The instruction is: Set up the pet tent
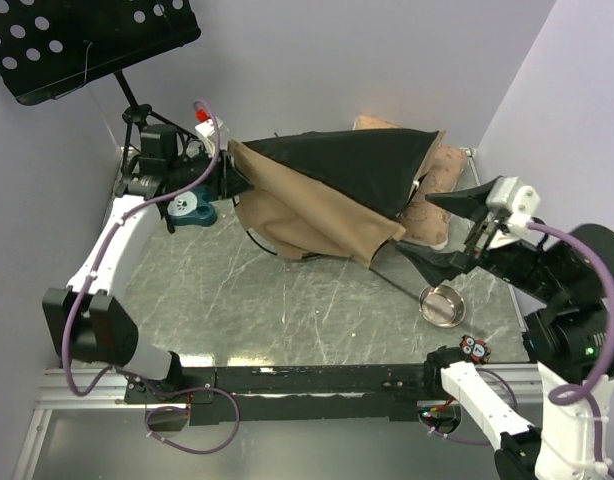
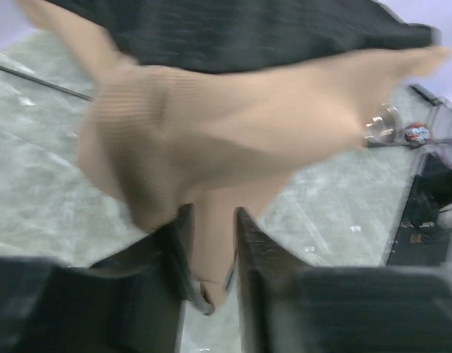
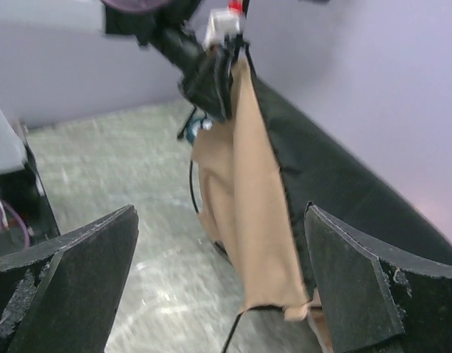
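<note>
The pet tent (image 1: 327,190) hangs collapsed from my left gripper over the back of the table, black base panel up over folds of tan fabric. My left gripper (image 1: 232,178) is at its left edge. In the left wrist view the tan fabric (image 2: 233,118) hangs down between the fingers (image 2: 183,243), which press it from both sides. My right gripper (image 1: 415,226) hovers wide open at the tent's right tip, gripping nothing. In the right wrist view the tent (image 3: 248,206) hangs ahead between the spread fingers (image 3: 86,257), with a thin black pole (image 3: 244,327) at its lower edge.
A pinkish cushion (image 1: 442,165) sits behind the tent's right end. A steel bowl (image 1: 442,305) stands front right, a blue bowl holder (image 1: 192,210) under the left arm. A black music stand (image 1: 87,40) overhangs the back left. Walls close in on both sides.
</note>
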Tool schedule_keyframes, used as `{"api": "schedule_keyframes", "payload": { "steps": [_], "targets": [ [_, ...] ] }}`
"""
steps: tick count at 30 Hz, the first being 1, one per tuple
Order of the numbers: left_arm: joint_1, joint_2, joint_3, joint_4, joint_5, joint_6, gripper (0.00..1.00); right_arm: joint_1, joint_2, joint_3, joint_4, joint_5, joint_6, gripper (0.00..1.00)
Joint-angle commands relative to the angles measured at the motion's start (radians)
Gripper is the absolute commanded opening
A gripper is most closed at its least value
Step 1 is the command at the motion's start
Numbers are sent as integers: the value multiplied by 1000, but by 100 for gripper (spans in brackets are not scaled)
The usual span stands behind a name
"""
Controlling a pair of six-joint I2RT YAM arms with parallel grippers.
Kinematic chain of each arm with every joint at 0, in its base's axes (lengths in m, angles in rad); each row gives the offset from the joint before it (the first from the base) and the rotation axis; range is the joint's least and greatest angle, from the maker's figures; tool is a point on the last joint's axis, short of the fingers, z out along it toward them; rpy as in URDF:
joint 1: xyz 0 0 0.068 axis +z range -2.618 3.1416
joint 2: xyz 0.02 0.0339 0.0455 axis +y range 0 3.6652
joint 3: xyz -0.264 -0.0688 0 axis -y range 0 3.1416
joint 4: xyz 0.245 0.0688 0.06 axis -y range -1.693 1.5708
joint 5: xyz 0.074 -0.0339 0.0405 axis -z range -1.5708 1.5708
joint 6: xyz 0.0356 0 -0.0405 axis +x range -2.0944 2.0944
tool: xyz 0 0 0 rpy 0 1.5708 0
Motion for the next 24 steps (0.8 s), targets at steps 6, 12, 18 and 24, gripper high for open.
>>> {"api": "schedule_keyframes", "payload": {
  "steps": [6,12,18,24],
  "targets": [
    [112,197,172,42,211,266,14,-5,54,194,96,212,128,99],
    [148,237,215,31,354,358,12,-32,103,-35,-136,167,-176,99],
    [148,255,268,-142,435,533,15,-64,261,-40,-213,-28,-284,99],
    [148,252,271,-217,449,618,17,-42,442,-4,-262,-141,-321,99]
  ]
}}
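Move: The tent's near left end hangs practically between the left hand's half-shut fingers, perhaps 1 cm ahead and 2 cm to the right; the blue feeder stands roughly 10 cm farther out, 9 cm left and 26 cm lower. From the right hand, the tent's front right corner is some 11 cm ahead, 5 cm left and 22 cm below. The metal bowl lies about 5 cm ahead and 10 cm right, the pillow about 36 cm ahead and 2 cm right, both around 45 cm down. The tent's left end gets pinched as the left fingers shut on it, that hand pushing about 5 cm forward, a little left and down, then easing back slightly while turning some 15 degrees clockwise. The tent's front right corner is what the wide-open right hand nears: it first lifts about 7 cm, then swoops roughly 20 cm down and well forward, its fingers tipping down about 30 degrees. ##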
